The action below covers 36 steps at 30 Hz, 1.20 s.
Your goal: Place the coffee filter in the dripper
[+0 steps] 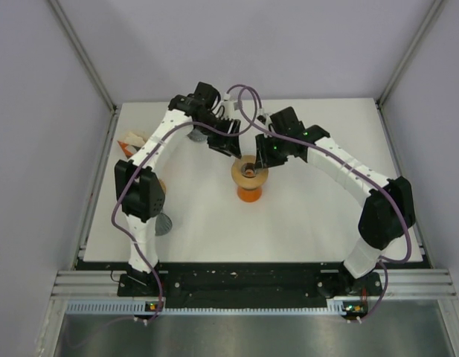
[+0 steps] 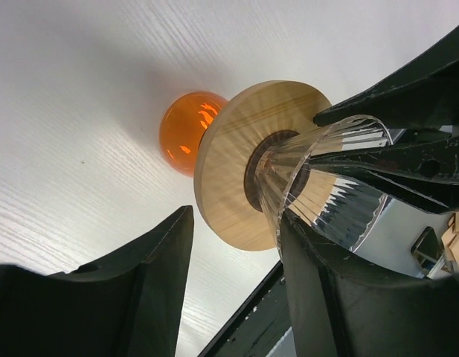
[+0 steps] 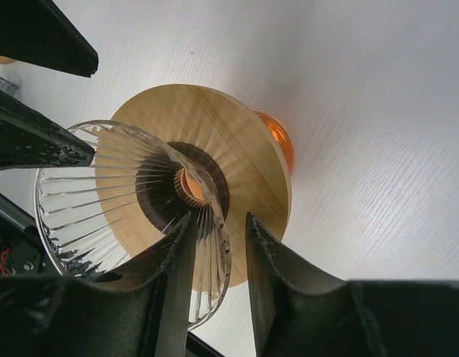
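Observation:
The dripper [image 1: 249, 172] is a clear ribbed glass cone on a round wooden ring, standing on an orange base [image 1: 248, 195] at mid-table. No filter shows inside it. My left gripper [image 1: 230, 147] is open and empty in the left wrist view [image 2: 236, 216]; its right finger [image 2: 326, 290] lies against the inside of the glass cone [image 2: 326, 201]. My right gripper [image 1: 265, 155] is open in the right wrist view [image 3: 219, 217] and straddles the cone's rim [image 3: 210, 260], one finger inside and one outside. A pale and brown stack [image 1: 132, 141] at the table's left edge may be the filters.
Grey ribbed pieces lie by the left arm [image 1: 164, 223] and behind the left gripper [image 1: 197, 137]. Both arms arch over the white table [image 1: 326, 223]. Grey walls close in the left, right and back. A black rail [image 1: 244, 279] runs along the near edge.

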Each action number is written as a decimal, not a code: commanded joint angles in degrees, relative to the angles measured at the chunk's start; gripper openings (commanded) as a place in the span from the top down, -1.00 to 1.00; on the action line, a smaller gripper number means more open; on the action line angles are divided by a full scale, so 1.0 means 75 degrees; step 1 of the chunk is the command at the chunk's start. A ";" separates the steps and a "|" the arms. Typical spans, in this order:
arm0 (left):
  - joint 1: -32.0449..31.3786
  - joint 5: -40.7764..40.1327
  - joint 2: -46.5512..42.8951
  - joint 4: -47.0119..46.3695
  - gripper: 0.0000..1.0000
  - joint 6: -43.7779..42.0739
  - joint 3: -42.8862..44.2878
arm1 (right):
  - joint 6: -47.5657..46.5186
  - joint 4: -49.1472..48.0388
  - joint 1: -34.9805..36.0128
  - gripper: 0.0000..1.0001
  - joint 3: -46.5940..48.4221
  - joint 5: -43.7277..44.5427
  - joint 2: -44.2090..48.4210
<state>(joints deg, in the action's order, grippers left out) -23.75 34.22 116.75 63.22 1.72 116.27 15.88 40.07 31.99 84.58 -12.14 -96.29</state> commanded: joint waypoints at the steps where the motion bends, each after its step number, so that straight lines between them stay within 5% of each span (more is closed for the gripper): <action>1: 0.0318 0.0266 -0.0367 -0.0226 -0.10 -0.0158 0.0388 | -0.0230 0.0282 0.0012 0.41 0.0337 0.0177 -0.0017; 8: 0.1044 0.0161 -0.0554 -0.0180 -0.11 -0.0123 0.0388 | -0.0277 0.0282 0.0012 0.37 0.0430 0.0166 -0.0017; 20: 0.1513 0.0172 -0.0906 -0.0051 -0.17 -0.0393 0.0388 | -0.0523 0.0375 0.0012 -0.10 0.0898 -0.0290 0.0123; 29: 0.2626 -0.0379 -0.1503 0.0020 -0.19 -0.0604 0.0423 | -0.0758 0.0551 0.0012 -0.35 0.1484 -0.0280 0.0604; 32: 0.3432 -0.0343 -0.1609 -0.0061 -0.19 -0.0254 0.0342 | -0.0781 0.0563 0.0012 -0.36 0.1532 -0.0186 0.0815; 36: 0.4605 -0.1267 -0.2030 -0.1440 -0.17 0.1642 -0.0756 | -0.0828 0.0493 0.0012 -0.36 0.1333 0.0165 0.1178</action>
<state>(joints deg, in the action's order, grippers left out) 3.16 31.05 106.78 61.78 2.50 116.31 10.87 44.47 32.10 92.90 -13.34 -92.47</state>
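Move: About 30 cm to the left of the left hand and 7 cm farther out stands the filter box, its middle some 13 cm lower. The jug is roughly 12 cm left and 15 cm ahead of that hand; the spare wooden ring lies some 28 cm left and 4 cm back. From the right hand, whose fingers straddle the near rim, the clear dripper's middle is about 4 cm left, 4 cm back and 3 cm lower, with the carafe under it. Leaving the clear dripper, the empty left hand swings about 20 cm left towards the filter box, also going some 7 cm forward and 7 cm up, pausing briefly partway and then speeding up; it turns nearly 30 degrees counter-clockwise with its fingers staying half open. The right hand first hovers at the rim and spreads its fingers, then rises about 7 cm clear of the dripper, its fingers tipping up slightly. ##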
